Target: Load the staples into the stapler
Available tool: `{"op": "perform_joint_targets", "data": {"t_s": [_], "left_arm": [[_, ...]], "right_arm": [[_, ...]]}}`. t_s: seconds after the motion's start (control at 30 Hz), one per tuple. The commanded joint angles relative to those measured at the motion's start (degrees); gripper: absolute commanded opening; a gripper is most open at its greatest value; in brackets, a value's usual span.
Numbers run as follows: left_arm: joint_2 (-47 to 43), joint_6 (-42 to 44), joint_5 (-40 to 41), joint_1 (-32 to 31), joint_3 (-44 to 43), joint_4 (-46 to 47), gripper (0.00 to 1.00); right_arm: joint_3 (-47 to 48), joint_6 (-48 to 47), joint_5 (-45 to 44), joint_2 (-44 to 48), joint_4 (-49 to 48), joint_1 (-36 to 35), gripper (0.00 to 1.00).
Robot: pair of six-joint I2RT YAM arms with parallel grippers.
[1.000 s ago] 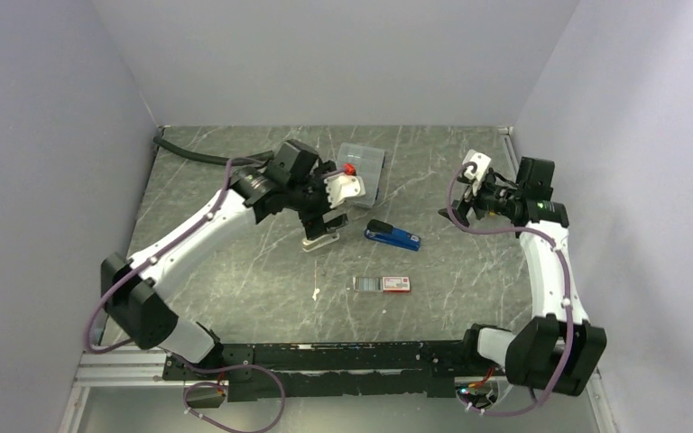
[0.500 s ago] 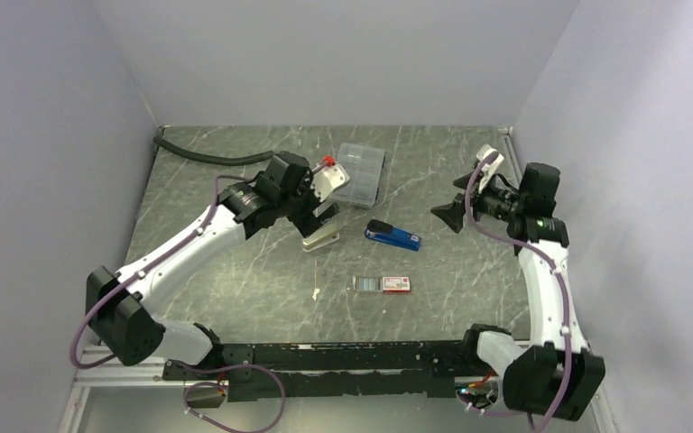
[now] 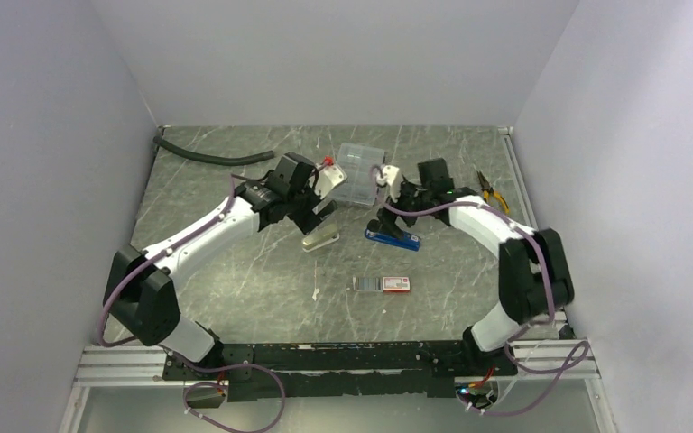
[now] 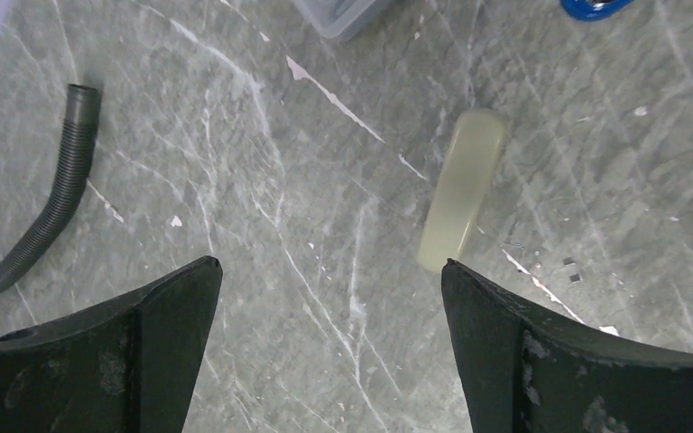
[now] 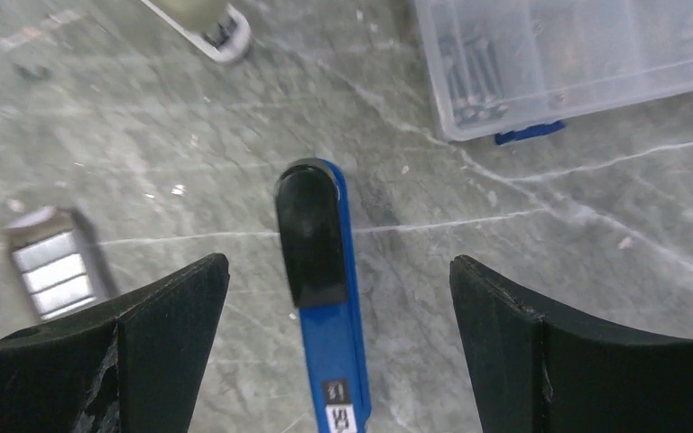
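A blue stapler point(image 3: 392, 237) with a black end point(image 5: 311, 230) lies mid-table. My right gripper point(image 5: 338, 262) hovers open above it, the stapler lying between the fingers without touching them; in the top view the right gripper point(image 3: 399, 206) is just behind it. A cream stapler point(image 3: 320, 239) lies to the left. My left gripper point(image 4: 329, 262) is open and empty over bare table, its right fingertip point(image 4: 448, 266) close to the cream stapler point(image 4: 465, 189). The staples point(image 3: 367, 283) sit in a dark tray drawn out of a white, red-ended box point(image 3: 399, 284); they appear blurred in the right wrist view point(image 5: 54, 262).
A clear compartment case point(image 3: 361, 162) stands behind both grippers. A grey corrugated hose point(image 3: 207, 155) lies at the back left. Yellow-handled pliers point(image 3: 492, 191) rest at the right. A small white scrap point(image 3: 315, 293) lies near the front.
The right arm has swung in from the right side to above the blue stapler, uncovering the pliers. The left gripper has shifted slightly back-left, staying open.
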State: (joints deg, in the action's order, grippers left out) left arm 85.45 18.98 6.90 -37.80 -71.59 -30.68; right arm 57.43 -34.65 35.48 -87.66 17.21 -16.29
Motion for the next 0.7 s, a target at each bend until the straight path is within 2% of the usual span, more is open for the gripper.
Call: {"op": "perform_joint_targets", "data": {"t_s": [0.0, 0.1, 0.2, 0.33, 0.37, 0.53, 0.67], "left_arm": [[2.12, 0.67, -2.14, 1.08, -1.67, -0.12, 0.97], [1.57, -0.03, -4.77, 1.88, -0.86, 0.19, 0.97], [0.54, 0.16, -6.45, 2.33, 0.49, 1.00, 0.97], [1.01, 0.83, -11.29, 2.51, 1.91, 3.24, 0.97], [1.34, 1.54, -13.27, 2.48, 2.36, 4.15, 0.97], [4.63, 4.46, -26.69, 2.28, 2.55, 9.73, 0.97], [8.48, 5.13, -35.66, 1.81, -0.36, 12.40, 0.97]], "right_arm": [[4.09, -6.07, -8.64, -7.20, -3.54, -3.40, 0.95], [6.15, -7.35, -9.45, -11.83, -2.66, -4.05, 0.87], [6.87, -8.73, -8.09, -13.64, -2.05, -4.10, 0.73], [5.05, -10.39, -4.12, -11.46, -1.83, -4.06, 0.37], [4.31, -11.18, -3.18, -10.29, -1.84, -4.01, 0.32], [2.64, -14.87, 3.83, -4.49, 1.84, -3.47, 0.19], [2.61, -15.36, 10.45, -0.54, 5.12, -2.16, 0.15]]}}
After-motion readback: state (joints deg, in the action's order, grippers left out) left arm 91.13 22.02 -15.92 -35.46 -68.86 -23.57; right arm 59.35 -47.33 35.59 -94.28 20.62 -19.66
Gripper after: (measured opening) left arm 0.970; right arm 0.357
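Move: The blue stapler's black head is about 7 cm below the right gripper, roughly 1 cm ahead and 1 cm to its left. From that head, the clear organizer stands some 14 cm farther out and 4 cm left, the pale stapler about 11 cm left and 2 cm nearer, and the staple box 13 cm nearer. From the left gripper, the black head lies about 16 cm right, 1 cm ahead and 14 cm down, with the pale stapler 5 cm right, 1 cm back and 16 cm below. Drop the open right gripper about 7 cm onto the blue stapler's black head, closing as it arrives to pinch the head from both sides. Keep the grip and raise it about 4 cm, easing back a little and turning slightly counter-clockwise. Meanwhile lower the open left gripper about 4 cm, then swing it right towards the blue stapler, turning clockwise. ##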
